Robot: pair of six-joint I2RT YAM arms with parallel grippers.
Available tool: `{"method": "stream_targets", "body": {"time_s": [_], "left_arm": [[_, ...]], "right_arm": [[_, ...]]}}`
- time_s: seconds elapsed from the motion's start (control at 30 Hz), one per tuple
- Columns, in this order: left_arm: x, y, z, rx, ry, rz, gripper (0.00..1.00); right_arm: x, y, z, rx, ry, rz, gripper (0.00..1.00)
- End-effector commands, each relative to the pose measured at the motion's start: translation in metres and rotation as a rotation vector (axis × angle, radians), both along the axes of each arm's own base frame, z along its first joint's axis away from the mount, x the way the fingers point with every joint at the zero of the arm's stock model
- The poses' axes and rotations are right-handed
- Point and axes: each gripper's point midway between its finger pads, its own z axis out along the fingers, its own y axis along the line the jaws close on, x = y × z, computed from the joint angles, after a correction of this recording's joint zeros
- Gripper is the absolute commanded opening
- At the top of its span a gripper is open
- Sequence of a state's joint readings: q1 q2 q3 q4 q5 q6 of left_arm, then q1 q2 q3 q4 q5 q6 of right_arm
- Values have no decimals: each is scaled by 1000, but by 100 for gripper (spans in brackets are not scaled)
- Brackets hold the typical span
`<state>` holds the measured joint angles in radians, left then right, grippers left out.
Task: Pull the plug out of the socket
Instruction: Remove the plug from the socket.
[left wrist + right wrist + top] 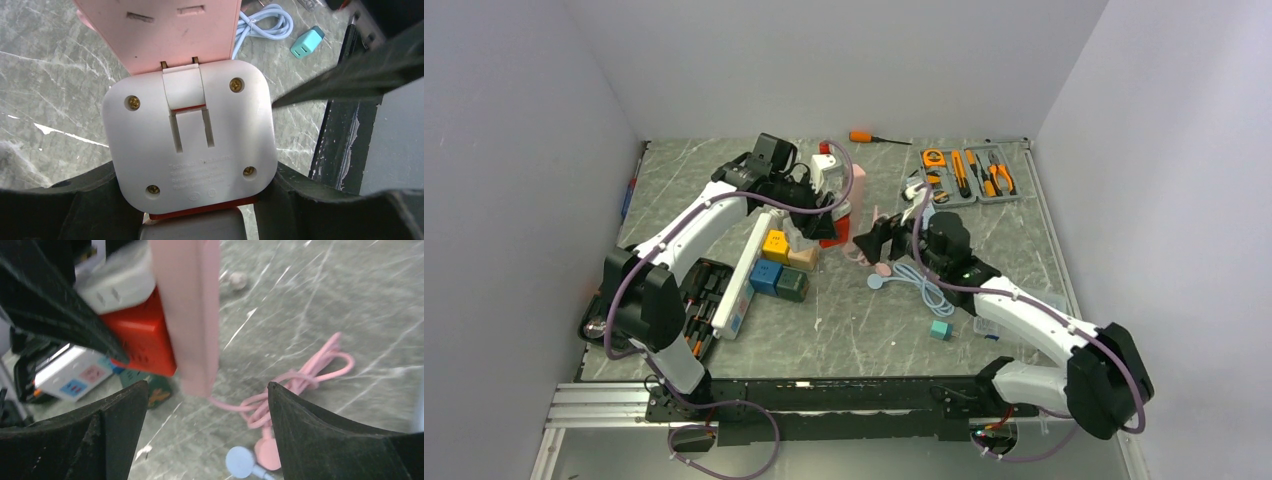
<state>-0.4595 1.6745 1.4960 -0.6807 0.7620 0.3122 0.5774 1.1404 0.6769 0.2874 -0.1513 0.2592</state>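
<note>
The plug [190, 145] is a white-backed, red-sided cube adapter, and my left gripper [192, 197] is shut on its two sides. Its brass prongs enter the pink socket strip [175, 30] just above it. In the top view the left gripper [822, 203] holds this plug [834, 228] off the table, against the pink strip [857, 195]. My right gripper [207, 390] is open, with nothing between its fingers. It sits just below the strip's lower end [192, 315] and beside the red plug [142, 335]. The top view places the right gripper [871, 243] to the strip's right.
The strip's pink cord [879, 262] and a light blue cable [929, 290] lie coiled under the right arm, with a teal charger [940, 329] nearby. Coloured blocks [775, 262], a white power strip [739, 280] and a black tray [702, 300] sit left. A tool kit [969, 175] lies far right.
</note>
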Motion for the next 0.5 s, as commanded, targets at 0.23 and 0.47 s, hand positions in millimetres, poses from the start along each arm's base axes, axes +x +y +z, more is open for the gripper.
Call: {"method": "stream_targets", "body": {"time_s": [0.23,0.47], "left_arm": [[17,-5,71,-159,-115,26,0],[13,-8,84,-208,-78,17,0]], "right_arm": [[-13,51,-27,-45,-38,113,94],[23,44,-35,-75,-88,-41,90]]}}
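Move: The pink strip stands roughly upright just beyond the right hand's open fingers, its middle about 4 cm ahead, 4 cm left and some 6 cm higher. The red block, held with the white adapter by the left hand, is some 8 cm left, 3 cm ahead and 2 cm up. The pink plug lies on the table about 3 cm back, 1 cm right and 19 cm below. From the left hand, the strip's middle is some 6 cm right, 1 cm ahead and 5 cm higher. The open right hand sweeps down some 6 cm and left about 5 to get lower beside the pink strip. ##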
